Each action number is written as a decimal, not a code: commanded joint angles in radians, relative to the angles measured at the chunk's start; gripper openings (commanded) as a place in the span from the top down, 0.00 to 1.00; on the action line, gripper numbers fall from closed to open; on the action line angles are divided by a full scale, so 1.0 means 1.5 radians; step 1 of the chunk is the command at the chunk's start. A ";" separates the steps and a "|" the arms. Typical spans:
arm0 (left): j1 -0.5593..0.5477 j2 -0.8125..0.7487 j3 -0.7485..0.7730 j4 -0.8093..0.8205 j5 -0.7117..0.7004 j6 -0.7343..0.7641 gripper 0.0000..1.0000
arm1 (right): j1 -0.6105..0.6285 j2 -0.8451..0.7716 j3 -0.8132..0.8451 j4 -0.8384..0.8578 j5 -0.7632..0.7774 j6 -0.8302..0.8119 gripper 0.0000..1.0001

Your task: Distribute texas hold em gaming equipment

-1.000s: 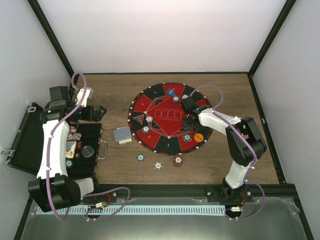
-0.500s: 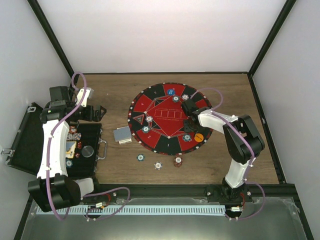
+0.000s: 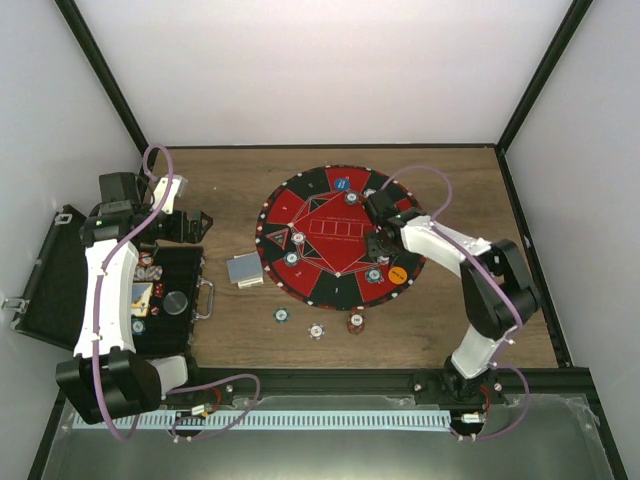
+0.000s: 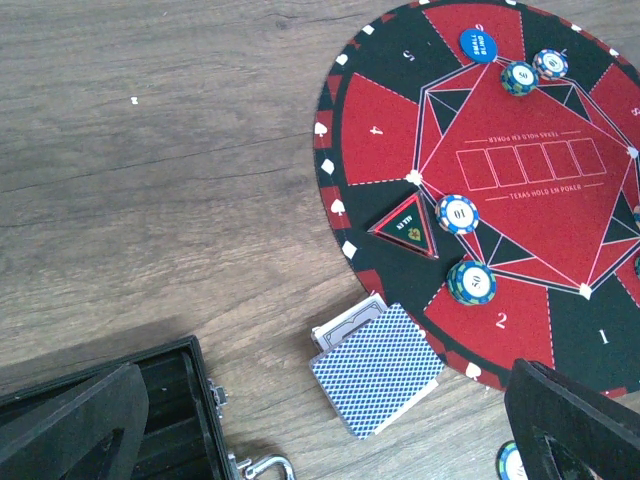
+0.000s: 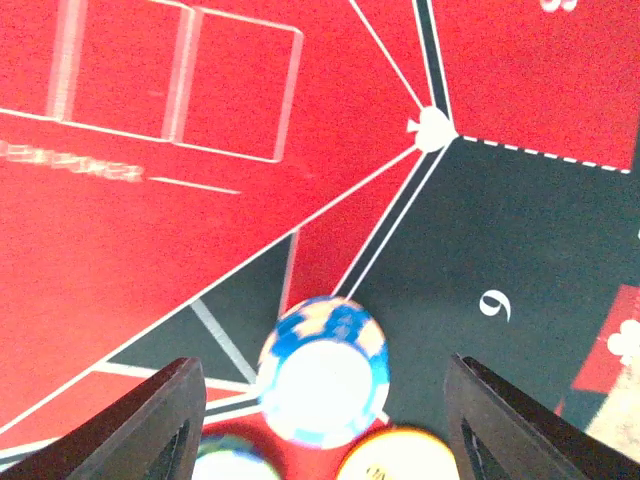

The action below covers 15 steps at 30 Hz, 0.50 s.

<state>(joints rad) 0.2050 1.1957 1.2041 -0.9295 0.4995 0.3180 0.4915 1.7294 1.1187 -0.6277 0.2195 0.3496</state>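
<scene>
The round red-and-black poker mat (image 3: 300,205) lies mid-table. My right gripper (image 3: 379,243) hovers over its right side, open. In the right wrist view a blue-and-white chip (image 5: 325,370) lies on the mat between the fingers (image 5: 160,415), with a gap on each side. An orange disc (image 5: 400,456) and another chip (image 5: 226,464) lie just below it. My left gripper (image 3: 196,224) stands open and holds nothing above the case's far end. The grey-blue-backed card deck (image 4: 378,367) lies at the mat's left edge. A blue disc (image 4: 478,44) and several chips (image 4: 458,213) sit on the mat.
An open black case (image 3: 165,300) with chips inside sits at the left by the left arm. Three loose chips (image 3: 317,330) lie on the wood in front of the mat. A triangular marker (image 4: 408,227) rests on the mat's left part.
The right gripper's jaws have spread apart and now stand clear of the blue-and-white chip. Its arm has shifted a little. The left arm has not moved.
</scene>
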 commanded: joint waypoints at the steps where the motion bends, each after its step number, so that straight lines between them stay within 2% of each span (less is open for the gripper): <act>1: 0.004 0.002 0.009 0.004 0.012 -0.003 0.00 | 0.067 -0.087 0.032 -0.045 0.021 0.028 0.32; 7: 0.004 0.001 0.010 0.005 0.012 -0.006 0.00 | 0.200 -0.161 -0.002 -0.088 0.008 0.057 0.20; 11: 0.005 -0.001 0.006 0.007 0.013 -0.008 0.00 | 0.249 -0.193 -0.025 -0.121 -0.013 0.066 0.12; 15: 0.004 -0.001 0.002 0.013 0.013 -0.011 0.00 | 0.287 -0.209 -0.050 -0.144 -0.024 0.080 0.10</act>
<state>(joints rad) 0.2050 1.1957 1.2041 -0.9287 0.5014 0.3141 0.8818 1.4479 1.0760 -0.7712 0.2008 0.4324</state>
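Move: Roughly 15 cm back and 8 cm left of the empty right hand stands the brown chip stack, about 3 cm lower. The just-placed white chip lies about 4 cm below that hand and 1 cm right; the blue 50 chip is some 4 cm back and 1 cm left, the big blind button 4 cm back and 5 cm right. From the idle left hand, the brown stack is about 14 cm back, 32 cm right and 22 cm below. Rising clear of the white chip it has already let go, the right hand sweeps back about 11 cm and left some 9 cm, over the mat's near edge section towards the brown chip stack. Most of the 7 cm climb comes early and then levels off; the wrist turns nearly 20 degrees counter-clockwise while the fingers open wider, touching nothing at the end. ##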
